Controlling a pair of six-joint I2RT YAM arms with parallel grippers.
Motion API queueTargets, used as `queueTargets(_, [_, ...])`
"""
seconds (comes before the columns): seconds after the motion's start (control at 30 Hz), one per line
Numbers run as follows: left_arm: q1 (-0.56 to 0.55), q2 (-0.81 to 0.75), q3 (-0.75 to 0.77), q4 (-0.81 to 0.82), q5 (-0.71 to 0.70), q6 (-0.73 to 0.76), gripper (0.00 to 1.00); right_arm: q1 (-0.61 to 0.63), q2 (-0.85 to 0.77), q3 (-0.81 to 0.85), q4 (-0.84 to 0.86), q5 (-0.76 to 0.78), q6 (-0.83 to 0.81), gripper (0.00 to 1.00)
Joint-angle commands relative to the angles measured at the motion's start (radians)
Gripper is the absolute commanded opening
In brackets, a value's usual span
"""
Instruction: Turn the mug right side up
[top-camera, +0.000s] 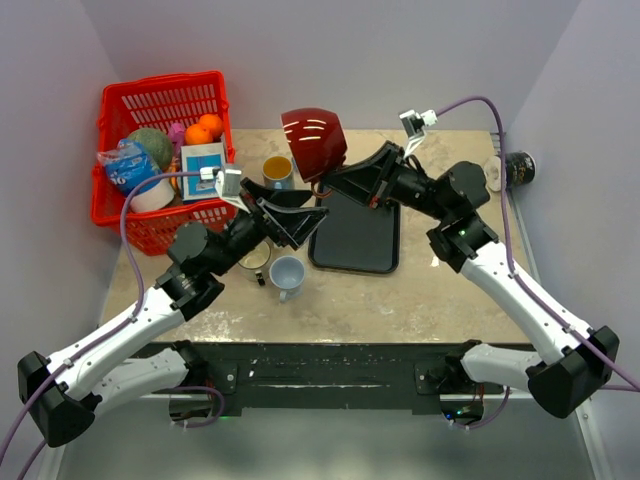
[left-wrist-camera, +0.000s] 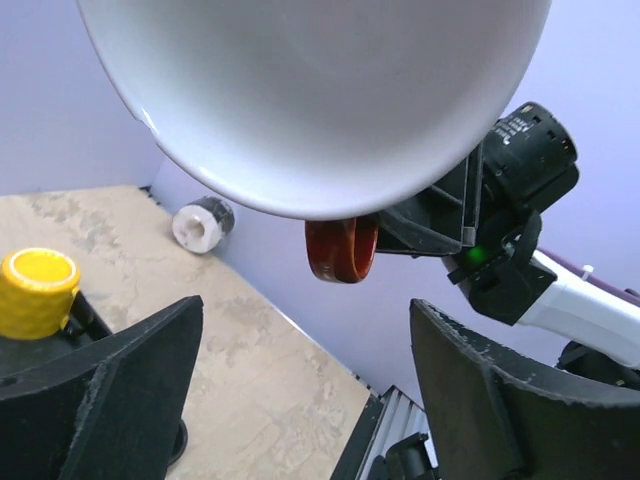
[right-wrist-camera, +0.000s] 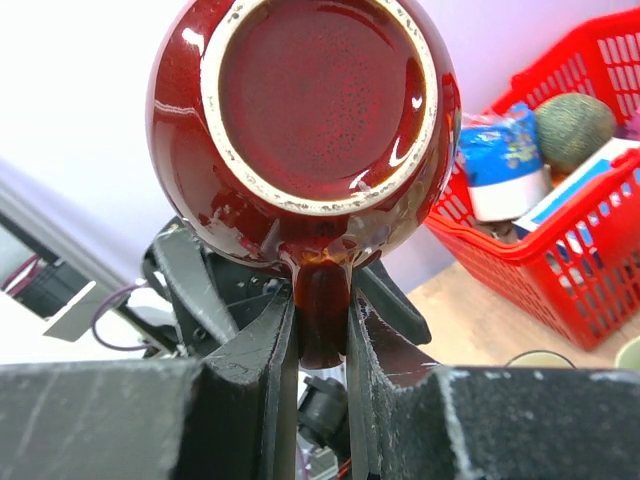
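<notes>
The dark red mug (top-camera: 313, 140) hangs in the air over the back middle of the table. My right gripper (right-wrist-camera: 320, 310) is shut on its handle (right-wrist-camera: 322, 320), and the mug's glazed base (right-wrist-camera: 318, 95) faces the right wrist camera. In the left wrist view the mug's white inside (left-wrist-camera: 320, 90) fills the top, with the red handle (left-wrist-camera: 342, 250) below it. My left gripper (left-wrist-camera: 305, 320) is open just under and in front of the mug's mouth, nothing between its fingers. From above, the left gripper (top-camera: 292, 208) sits just below-left of the right gripper (top-camera: 335, 180).
A red basket (top-camera: 160, 160) of groceries stands at the back left. A yellow mug (top-camera: 278, 170) is behind the left gripper. A pale blue mug (top-camera: 288, 272) and a small cup (top-camera: 255, 260) sit near the front. A black tray (top-camera: 357, 235) lies centre. A dark can (top-camera: 518, 168) is far right.
</notes>
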Motion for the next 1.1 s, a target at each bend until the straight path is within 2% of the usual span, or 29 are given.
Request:
queueTargets(0.0, [0.004, -0.014, 0.044, 0.128, 0.049, -0.05, 0.83, 0.004, -0.057, 0.004, 0.175, -0.009, 0.04, 0.0])
queueTargets(0.17, [0.004, -0.004, 0.056, 0.147, 0.071, -0.079, 0.78, 0.017, -0.071, -0.005, 0.162, -0.029, 0.018, 0.0])
queueTargets(0.4, [0.004, 0.018, 0.084, 0.13, 0.078, -0.088, 0.66, 0.029, -0.087, -0.016, 0.16, -0.026, 0.003, 0.0])
queueTargets(0.43, [0.004, 0.022, 0.085, 0.134, 0.08, -0.096, 0.62, 0.03, -0.089, -0.019, 0.16, -0.026, 0.006, 0.0])
queueTargets(0.73, [0.004, 0.044, 0.084, 0.153, 0.114, -0.121, 0.5, 0.038, -0.092, -0.03, 0.178, -0.032, 0.026, 0.0])
queueTargets(0.87, [0.004, 0.042, 0.079, 0.151, 0.098, -0.125, 0.39, 0.04, -0.094, -0.039, 0.181, -0.032, 0.024, 0.0])
queueTargets(1.07, [0.004, 0.039, 0.079, 0.138, 0.089, -0.125, 0.06, 0.041, -0.098, -0.045, 0.155, -0.027, 0.018, 0.0])
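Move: Just above the open left fingers, the red mug's handle is about 3 cm up, 2 cm ahead and 2 cm right; the mug's body is roughly 6 cm ahead, 1 cm right and 7 cm up. The right hand has the handle between its pads, the body some 4 cm ahead, 1 cm left and 4 cm up. Far below the left hand, about 28 cm, the light-blue mug is 10 cm left and 1 cm back; the tray is 14 cm ahead, 7 cm right, 32 cm down. Rising about 3 cm while easing back and slightly right, the left hand brings its open fingers up around the red mug's handle under the rim, turning some 10 degrees, mostly clockwise, and closes until it pinches the handle. The right hand keeps its own pinch on that handle and draws the mug back about 2.5 cm, then stays. ##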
